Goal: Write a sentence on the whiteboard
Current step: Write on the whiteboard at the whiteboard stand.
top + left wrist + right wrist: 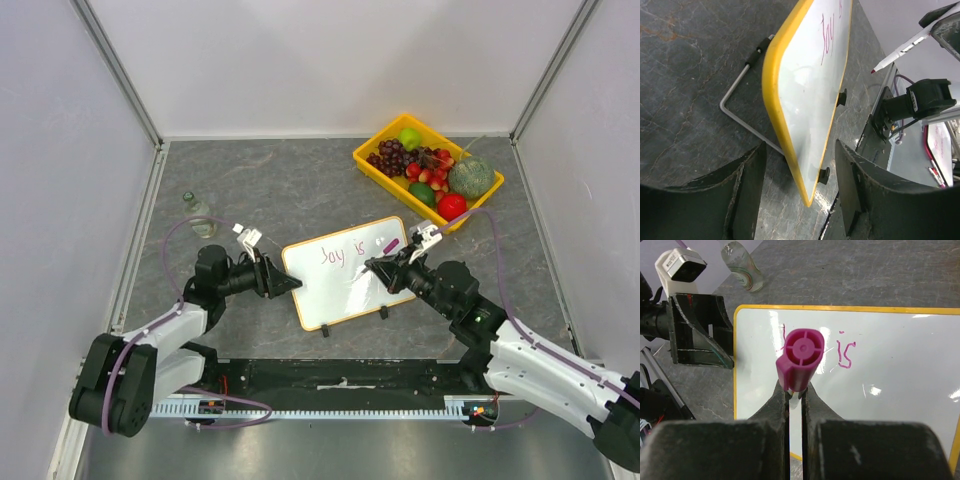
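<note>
The whiteboard point(345, 285) stands tilted on its wire stand point(740, 95) in the middle of the table, with a yellow rim. The sentence point(345, 252) reads "Joy is" in pink on one line near the top; in the right wrist view "is" point(846, 354) shows and "Joy" is partly behind the marker. My left gripper point(285, 278) is open around the whiteboard's point(810, 90) left edge, with gaps on both sides of the left gripper point(800, 150). My right gripper point(388, 264) is shut on the marker point(800, 352), magenta cap end up point(391, 244). Its red tip point(873, 71) hangs by the board.
A yellow fruit tray point(385, 131) with grapes, apples and a melon sits at the back right. A small glass bottle point(197, 212) stands left of the board, behind my left arm. White walls close in the table on three sides.
</note>
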Robot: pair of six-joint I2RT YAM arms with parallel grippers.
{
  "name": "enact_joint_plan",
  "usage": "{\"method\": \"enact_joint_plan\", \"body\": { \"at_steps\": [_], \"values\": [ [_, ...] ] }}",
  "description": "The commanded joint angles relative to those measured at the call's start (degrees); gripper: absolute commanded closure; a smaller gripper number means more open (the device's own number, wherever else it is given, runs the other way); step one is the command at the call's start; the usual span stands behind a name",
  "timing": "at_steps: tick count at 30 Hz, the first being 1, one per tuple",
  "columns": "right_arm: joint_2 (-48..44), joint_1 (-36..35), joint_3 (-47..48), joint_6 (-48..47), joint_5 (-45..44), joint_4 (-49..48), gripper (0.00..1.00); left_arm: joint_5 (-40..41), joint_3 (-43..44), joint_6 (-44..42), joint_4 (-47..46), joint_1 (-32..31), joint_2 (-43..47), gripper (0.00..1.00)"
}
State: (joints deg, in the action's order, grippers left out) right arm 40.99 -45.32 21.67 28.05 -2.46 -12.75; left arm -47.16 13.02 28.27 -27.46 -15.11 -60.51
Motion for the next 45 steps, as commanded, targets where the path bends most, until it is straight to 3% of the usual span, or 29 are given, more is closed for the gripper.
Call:
{"method": "enact_joint_plan", "body": {
  "at_steps": [1, 7, 10, 17, 22, 34, 45],
  "values": [
    [1.0, -0.9, 1.8, 1.3, 1.2, -5.5, 1.00, -3.5, -0.4, 3.1, -7.9, 0.1, -4.6, 0.39],
    [3.0, -2.0, 0.7, 3.3, 2.3, -9.2, 1.00, -6.7, 1.5, 4.5, -12.6, 0.0, -10.8, 0.46],
    [4.0, -2.4, 0.4, 3.5, 1.7, -10.4, 1.00, -7.6, 3.1, 4.2, -12.7, 0.0, -13.5, 0.55],
    [8.0, -4.6, 0.6, 3.4, 0.3, -14.1, 1.00, -9.2, 5.1, 4.3, -13.0, 0.0, -19.1, 0.98],
    [9.1, -7.9, 1.1, 2.2, -5.5, -16.1, 1.00, -6.8, 5.8, 2.8, -8.8, 0.1, -18.6, 0.98],
    [16.0, -14.6, 1.9, -0.5, -18.4, -21.2, 1.00, -6.7, 5.9, 3.2, -8.6, 0.1, -19.9, 0.98],
    [18.4, -15.2, 2.8, -0.8, -23.6, -22.5, 1.00, -7.1, 5.7, 3.2, -8.7, 0.0, -19.6, 0.98]
  ]
}}
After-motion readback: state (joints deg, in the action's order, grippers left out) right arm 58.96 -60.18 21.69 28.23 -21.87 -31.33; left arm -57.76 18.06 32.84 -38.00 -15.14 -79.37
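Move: The left hand, jaws open, has the whiteboard's left edge about 2 cm to its right and 2 cm below, level fore and aft; the word "Joy" is some 9 cm right and 6 cm ahead. The right hand holds the marker; the blank spot under "Joy" lies roughly 8 cm to its left, 2 cm back and 6 cm below. From it, "Joy" is about 9 cm left and 3 cm ahead, "is" 2 cm left and 5 cm ahead. Leftward across the whiteboard's face the right hand carries the marker about 5 cm, clear of the finished "is", then sinks some 2 cm towards the blank area under "Joy", fingers keeping their grip. Meanwhile the left hand shifts 2 cm to the right, dips and comes partly back up, its jaws closing to pinch the board's left edge, then holds there. ##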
